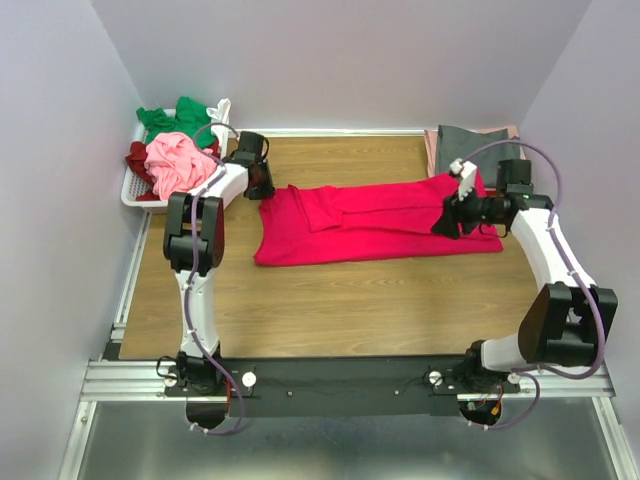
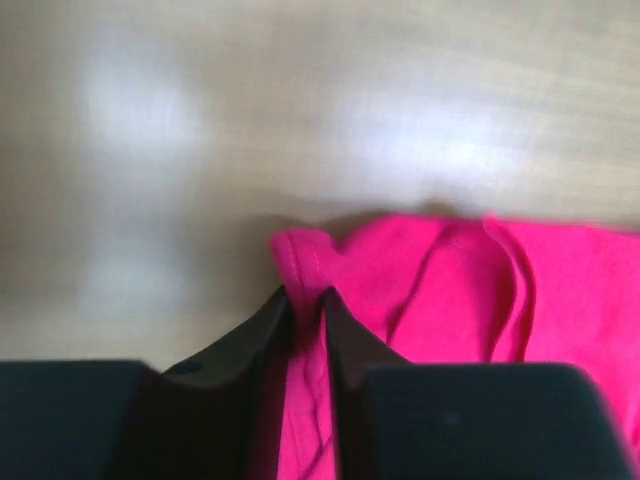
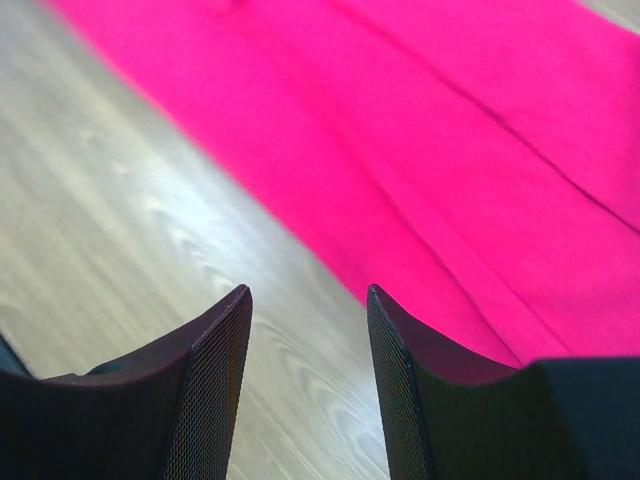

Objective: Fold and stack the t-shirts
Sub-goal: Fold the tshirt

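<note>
A bright crimson-pink t-shirt (image 1: 370, 225) lies lengthwise across the middle of the wooden table, partly folded along its length. My left gripper (image 1: 263, 188) is at its far left corner. In the left wrist view the jaws are nearly together, with a ridge of the crimson fabric (image 2: 450, 290) showing between the fingertips (image 2: 283, 305). My right gripper (image 1: 443, 222) hovers over the shirt's right end. In the right wrist view it (image 3: 308, 295) is open over bare wood, beside the edge of the shirt (image 3: 450, 130), with nothing between its fingers.
A white slatted basket (image 1: 133, 195) at the back left holds a green tee (image 1: 170, 120), a light pink tee (image 1: 178, 160) and a maroon one (image 1: 138, 160). A folded grey tee (image 1: 465, 140) lies at the back right. Walls close in on three sides.
</note>
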You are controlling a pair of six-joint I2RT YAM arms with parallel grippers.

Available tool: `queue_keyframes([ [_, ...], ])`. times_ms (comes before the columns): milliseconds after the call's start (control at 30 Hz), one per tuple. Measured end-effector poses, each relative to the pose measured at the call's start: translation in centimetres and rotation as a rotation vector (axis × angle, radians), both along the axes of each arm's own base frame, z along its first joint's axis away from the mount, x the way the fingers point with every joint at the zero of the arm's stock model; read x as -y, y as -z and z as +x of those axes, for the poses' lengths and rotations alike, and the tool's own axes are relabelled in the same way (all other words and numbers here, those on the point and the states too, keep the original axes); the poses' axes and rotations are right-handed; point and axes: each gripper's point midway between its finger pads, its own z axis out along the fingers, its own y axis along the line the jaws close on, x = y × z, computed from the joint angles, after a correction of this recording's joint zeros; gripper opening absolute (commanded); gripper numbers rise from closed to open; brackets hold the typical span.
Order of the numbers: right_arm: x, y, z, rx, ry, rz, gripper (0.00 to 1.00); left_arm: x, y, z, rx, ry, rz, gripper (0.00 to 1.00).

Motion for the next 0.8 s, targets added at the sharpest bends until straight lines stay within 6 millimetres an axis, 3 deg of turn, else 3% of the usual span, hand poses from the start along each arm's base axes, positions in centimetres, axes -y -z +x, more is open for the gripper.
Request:
queue_keyframes([
  [100,-3.3,0.3,-1.3,0.004,-0.111,-0.007,0.57,0.2,-0.7,2.9,0.03,0.038,0.025,0.58],
  [167,-4.9,0.5,-1.9,0.007,-0.171,-0.013,0.58,0.2,-1.9,3.8,0.052,0.058,0.043,0.65],
  [267,-6.9,1.1,-3.0,0.01,-0.255,-0.026,0.57,-0.1,-5.4,5.1,0.13,0.079,0.077,0.73],
  [333,-8.2,1.3,-3.6,0.015,-0.306,-0.037,0.58,-0.5,-8.7,5.0,0.191,0.087,0.097,0.76],
  [467,-10.6,1.8,-4.6,0.013,-0.389,-0.067,0.57,-1.5,-18.6,3.4,0.396,0.084,0.12,0.8],
  [567,-13.5,2.6,-4.2,0.0,-0.44,-0.129,0.57,-2.4,-27.3,-1.0,0.604,0.072,0.112,0.87],
  [633,-15.5,3.0,-3.4,-0.005,-0.456,-0.168,0.57,-3.2,-31.2,-4.8,0.722,0.063,0.108,0.89],
  [700,-17.7,3.6,-2.2,-0.004,-0.453,-0.21,0.57,-4.0,-32.4,-8.5,0.808,0.052,0.112,0.9],
  [733,-18.6,3.3,-1.5,0.014,-0.45,-0.225,0.57,-4.4,-31.8,-9.9,0.815,0.048,0.116,0.91],
  [800,-20.9,4.6,-0.7,0.011,-0.462,-0.264,0.57,-5.2,-29.5,-12.6,0.814,0.036,0.132,0.93],
])
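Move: The left hand has the far-left corner of the pink-red t-shirt between its barely parted fingers, about 1 cm below the hand point; the t-shirt's middle lies some 27 cm to its right and 8 cm back, while the laundry basket stands around 21 cm to its left and 4 cm farther out. From the right hand, empty and half open, the t-shirt's middle is about 15 cm left, 9 cm ahead and 14 cm below, with the folded stack roughly 10 cm right and 23 cm ahead. The left hand still slides forward about 5 cm as its fingers spread and let go of the t-shirt's far-left corner, then climbs steeply some 30 cm and swings back towards the robot and a little left, its fingers tipping up by about 45 degrees to end wide open, clear of the cloth. Meanwhile the right hand sweeps about 20 cm left above the near part of the t-shirt, first drawing back slightly and then easing forward again, sinking a little and turning roughly 25 degrees counter-clockwise with its fingers kept half open and not yet on the fabric. ##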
